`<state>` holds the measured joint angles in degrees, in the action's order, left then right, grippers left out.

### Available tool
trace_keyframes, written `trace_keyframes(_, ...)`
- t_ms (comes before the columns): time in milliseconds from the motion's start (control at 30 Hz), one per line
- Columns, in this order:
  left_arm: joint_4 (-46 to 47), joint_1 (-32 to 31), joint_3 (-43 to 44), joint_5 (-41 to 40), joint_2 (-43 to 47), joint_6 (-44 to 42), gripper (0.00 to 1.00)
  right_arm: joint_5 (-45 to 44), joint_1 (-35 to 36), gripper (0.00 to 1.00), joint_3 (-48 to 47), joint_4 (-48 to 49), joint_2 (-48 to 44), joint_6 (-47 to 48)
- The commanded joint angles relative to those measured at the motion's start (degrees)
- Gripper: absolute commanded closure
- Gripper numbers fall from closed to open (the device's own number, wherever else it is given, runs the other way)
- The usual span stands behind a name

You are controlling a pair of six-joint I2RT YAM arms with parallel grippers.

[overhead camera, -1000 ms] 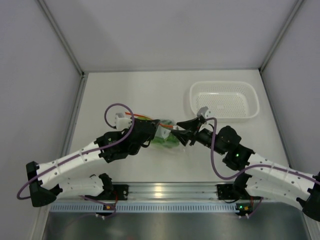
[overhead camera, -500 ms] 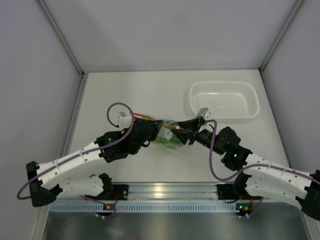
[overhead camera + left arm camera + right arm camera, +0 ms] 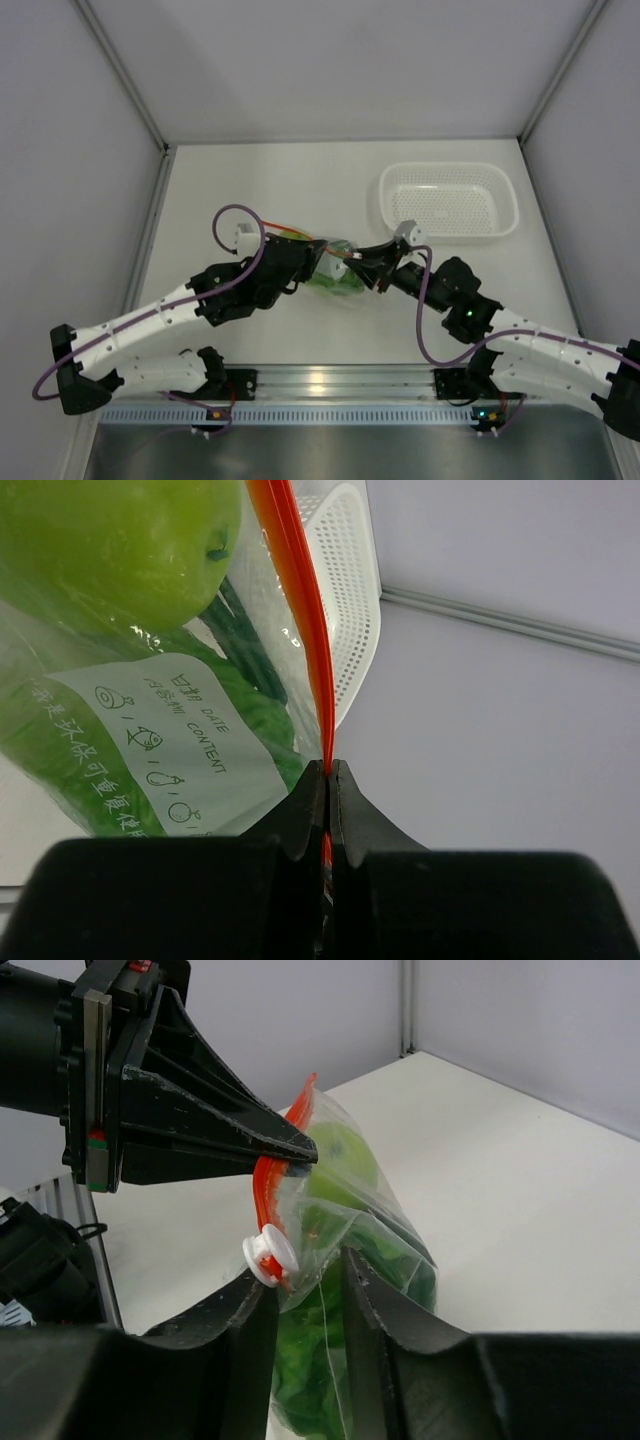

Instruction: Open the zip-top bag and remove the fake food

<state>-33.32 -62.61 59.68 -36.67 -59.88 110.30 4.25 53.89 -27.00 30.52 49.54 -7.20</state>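
The zip-top bag [image 3: 336, 272] hangs between both grippers just above the table's middle. My left gripper [image 3: 328, 767] is shut on its orange-red zip strip [image 3: 300, 610], close to the strip's end. Inside the clear plastic I see a lime-green fruit [image 3: 120, 540] and leafy lettuce [image 3: 310, 1380]. My right gripper [image 3: 305, 1265] stands narrowly open around the bag's upper corner, plastic film between its fingers. The white slider [image 3: 268, 1255] sits right at its left fingertip. The left gripper's tip [image 3: 298, 1155] pinches the strip just above that.
A white perforated basket [image 3: 450, 200] stands at the back right, seen behind the bag as the basket [image 3: 350, 600] in the left wrist view. Both arms meet over the table's centre; grey walls close in the left, right and back.
My right gripper has stayed at the bag's slider corner and its fingers have narrowed around the plastic. The left gripper keeps its hold on the zip strip.
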Motion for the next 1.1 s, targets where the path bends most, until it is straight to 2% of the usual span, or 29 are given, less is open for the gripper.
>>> trace_keyframes(0,5.02,0.12,0.35,-0.86,2.22,-0.52,1.0,1.37,0.78,0.71,-0.94,3.23,-0.85,0.96)
trace_keyframes(100,5.02,0.12,0.09,-1.3,2.83,-0.61,1.0,1.72,0.78,0.78,-1.3,2.7,-1.02,1.14)
trace_keyframes(233,5.11,0.12,0.09,-1.39,2.92,-0.96,1.0,2.86,0.87,0.99,-1.65,2.53,-1.46,1.22)
trace_keyframes(567,5.11,0.12,-0.18,-2.09,1.78,-3.86,1.0,5.24,0.78,1.0,-3.58,-2.22,-4.1,2.02)
trace_keyframes(700,5.02,0.12,0.7,-2.18,0.9,-7.54,0.99,3.14,0.87,1.0,-5.6,-6.43,-4.1,2.19)
trace_keyframes(733,5.11,0.12,1.05,-2.27,0.55,-8.6,0.91,2.7,0.78,1.0,-6.13,-7.66,-3.66,2.19)
trace_keyframes(767,5.02,0.12,2.18,-2.36,-0.23,-10.0,0.76,2.17,0.78,1.0,-7.52,-10.54,-3.22,2.11)
trace_keyframes(800,5.02,0.21,2.72,-2.36,-0.5,-13.06,0.65,1.03,0.78,1.0,-8.49,-12.83,-2.61,2.19)
trace_keyframes(867,5.02,0.29,3.6,-2.36,-0.94,-16.16,0.52,0.67,0.87,1.0,-10.96,-16.27,-0.85,2.37)
trace_keyframes(900,5.02,0.29,3.77,-2.62,-0.77,-18.52,0.43,0.32,0.87,1.0,-11.49,-18.72,-0.5,2.19)
trace_keyframes(1067,6.07,0.38,4.3,-3.5,1.69,-27.13,0.19,-1.52,0.87,1.0,-16.14,-26.03,0.91,0.61)
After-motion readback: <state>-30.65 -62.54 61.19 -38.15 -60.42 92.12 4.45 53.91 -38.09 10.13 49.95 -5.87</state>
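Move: Just off the right hand's part-open fingertips is the zip's white slider, about 1 cm to their left and 1 cm above, with the zip's end running down between the fingers. In the bag, the cabbage hangs roughly 11 cm below and 3 cm to the left. The left hand is still shut on the orange zip strip. The slider is about 5 cm to its right and 3 cm back, and the green apple some 6 cm left, 3 cm ahead and 6 cm below. Closing fully on the zip end just under the white slider, the right fingers pinch it, ease back about 1.5 cm and return, the tips dipping some 10 degrees. Only then does the left hand open wide and let go of the strip, rolling its left side up and tilting its tips up, about 15 degrees in all, almost in place. ##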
